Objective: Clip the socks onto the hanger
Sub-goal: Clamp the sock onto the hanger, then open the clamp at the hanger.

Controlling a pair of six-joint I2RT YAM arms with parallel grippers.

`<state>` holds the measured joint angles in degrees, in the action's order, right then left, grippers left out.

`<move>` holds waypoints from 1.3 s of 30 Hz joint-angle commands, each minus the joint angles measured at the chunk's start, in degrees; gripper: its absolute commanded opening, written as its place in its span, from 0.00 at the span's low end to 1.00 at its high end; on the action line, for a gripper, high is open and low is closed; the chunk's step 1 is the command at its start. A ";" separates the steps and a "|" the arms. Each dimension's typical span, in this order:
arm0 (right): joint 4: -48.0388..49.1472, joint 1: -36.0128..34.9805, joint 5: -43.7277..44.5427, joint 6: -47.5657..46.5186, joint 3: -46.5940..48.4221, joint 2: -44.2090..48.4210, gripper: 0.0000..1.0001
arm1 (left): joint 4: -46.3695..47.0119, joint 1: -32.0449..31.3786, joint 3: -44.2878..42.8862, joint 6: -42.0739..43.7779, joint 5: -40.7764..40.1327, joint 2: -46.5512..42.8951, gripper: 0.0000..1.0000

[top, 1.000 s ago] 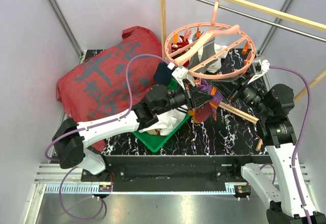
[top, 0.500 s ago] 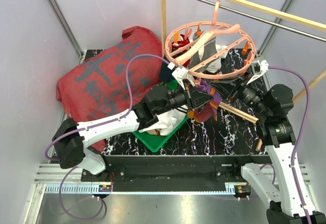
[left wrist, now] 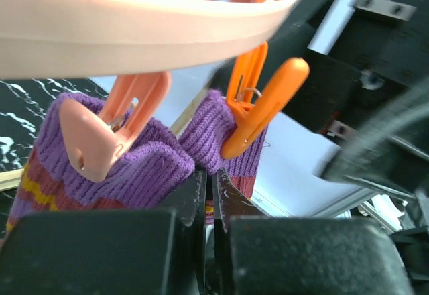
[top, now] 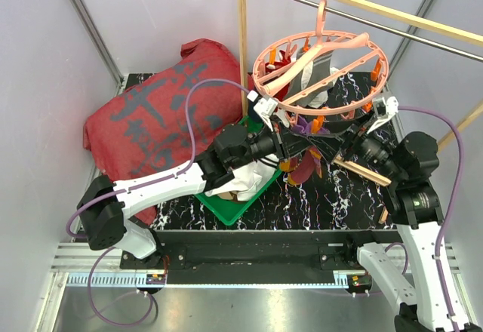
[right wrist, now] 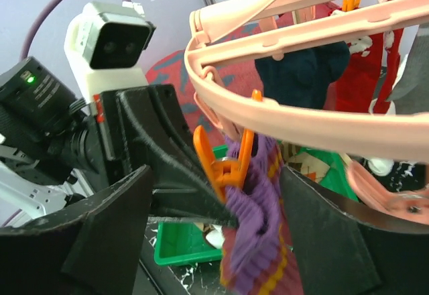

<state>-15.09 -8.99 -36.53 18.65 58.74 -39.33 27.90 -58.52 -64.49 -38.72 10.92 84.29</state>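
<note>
The salmon-pink hanger (top: 321,75) hangs from the rail and fills the top of the left wrist view as a ring (left wrist: 134,27). A purple-orange striped sock (left wrist: 134,167) hangs under its near rim. An orange clip (left wrist: 258,114) and a pink clip (left wrist: 100,134) bite the sock's cuff. My left gripper (top: 290,147) is shut on this sock just below the clips (left wrist: 208,191). My right gripper (right wrist: 216,174) is open, its fingers standing either side of the orange clip (right wrist: 224,167) and the sock (right wrist: 261,241) without touching them. A navy sock (right wrist: 301,74) and a red sock (right wrist: 365,67) hang further round the ring.
A green tray (top: 226,204) with loose socks sits under my left arm. The big red cloth (top: 158,113) lies at the left. The wooden post (top: 241,23) and metal rail frame the hanger; a wooden bar (top: 362,170) lies near my right gripper.
My right gripper has opened and let go of the orange clip, which now holds the sock's cuff. The hanger has swung a little to the right. My left gripper stays shut.
</note>
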 commanded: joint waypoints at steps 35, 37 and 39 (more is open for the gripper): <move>-7.32 -0.23 9.99 -14.44 11.40 -8.74 0.80 | -3.38 8.34 -2.05 0.58 9.03 -2.91 0.06; -6.53 -0.23 9.90 -14.44 11.75 -9.18 0.80 | -3.12 8.34 -1.87 0.23 9.30 -2.90 0.06; -6.00 -0.23 9.90 -14.26 11.83 -9.45 0.80 | -3.03 8.34 -1.69 0.05 9.30 -2.90 0.06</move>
<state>-25.19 -8.99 -25.12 5.26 67.40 -48.66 22.24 -50.39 -64.47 -37.91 18.70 83.72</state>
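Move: Just ahead of the right hand, the orange clip already clamped on the purple sock's cuff sits between its open fingers, some 2 cm forward and 1 cm to the left. Another pink clip hangs on the hanger's rim about 4 cm ahead and 5 cm to the right, at roughly hand height. For the left hand, which pinches the cuff, the orange clip is about 3 cm up, 1 cm back and 2 cm to the right; a nearer pink clip hangs some 4 cm ahead, level sideways, 2 cm above. Backing off the orange clip with its fingers still wide open, the right hand draws right, back and up some 6 cm, then swings forward about 8 cm and down around 4 cm to bring its open fingers about the next pink clip, rolling its left side down and turning clockwise, each by 10 to 15 degrees. Meanwhile the left hand, still pinching the cuff, shifts about 5 cm forward and left, sinking a little, its grip easing. ##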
